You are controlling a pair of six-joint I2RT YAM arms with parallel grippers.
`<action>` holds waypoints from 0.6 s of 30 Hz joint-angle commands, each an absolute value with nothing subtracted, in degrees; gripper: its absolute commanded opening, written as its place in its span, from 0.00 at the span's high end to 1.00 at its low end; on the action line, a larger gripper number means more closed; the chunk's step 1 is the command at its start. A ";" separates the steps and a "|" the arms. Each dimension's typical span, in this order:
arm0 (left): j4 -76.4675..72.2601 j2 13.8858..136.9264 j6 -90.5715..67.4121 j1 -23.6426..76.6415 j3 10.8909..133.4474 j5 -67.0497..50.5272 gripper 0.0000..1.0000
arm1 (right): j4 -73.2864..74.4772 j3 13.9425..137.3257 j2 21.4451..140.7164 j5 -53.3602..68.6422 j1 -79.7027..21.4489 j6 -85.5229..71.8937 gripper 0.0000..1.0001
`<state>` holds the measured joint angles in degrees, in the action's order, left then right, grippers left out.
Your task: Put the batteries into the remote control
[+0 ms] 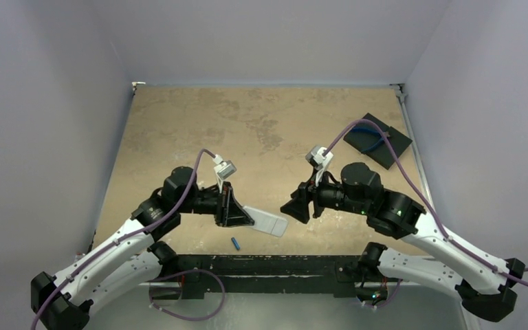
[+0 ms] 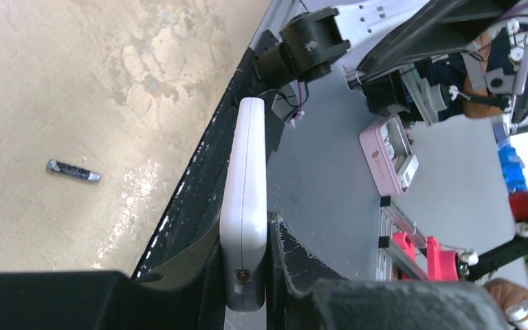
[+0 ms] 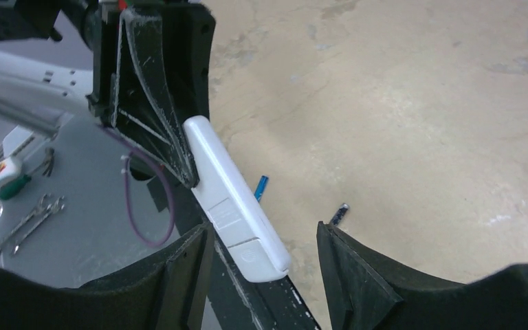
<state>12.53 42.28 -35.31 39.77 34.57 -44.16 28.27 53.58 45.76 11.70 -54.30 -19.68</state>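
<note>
My left gripper is shut on one end of the white remote control and holds it edge-on above the table's front edge; in the left wrist view the remote sits clamped between both fingers. My right gripper is open. In the right wrist view the remote's plain back with its lid seam reaches in between my open fingers without touching them. The blue battery lies on the table below the remote and also shows in the right wrist view. The dark battery lies close by.
A black square pad with blue-handled pliers lies at the back right. The black front rail runs under the remote. Off the table are a pink box and wrenches.
</note>
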 commanded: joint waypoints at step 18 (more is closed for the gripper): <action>-1.44 38.87 -55.09 39.63 26.53 -30.04 1.00 | 19.28 39.54 38.67 0.79 -54.05 -39.87 0.34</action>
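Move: The remote is gripped by its one end in the left fingers; its middle is about 6 cm to that hand's right, 1 cm back and 2 cm lower. From the open right hand, the remote's middle is roughly 7 cm left, 1 cm back and 7 cm below, with its battery-cover end nearer. On the table, the black battery sits some 8 cm ahead, 7 cm left and 25 cm down from the right hand. Downward about 5.5 cm goes the right hand, easing some 2 cm right and 1 cm forward first, turning about 15 degrees clockwise and pitching, its fingers staying open beside the remote's battery-cover end. The left hand keeps its grip and carries the remote some 3 cm forward and 2 cm down, swinging its free end forward about 15 degrees counter-clockwise towards the right fingers' level. ##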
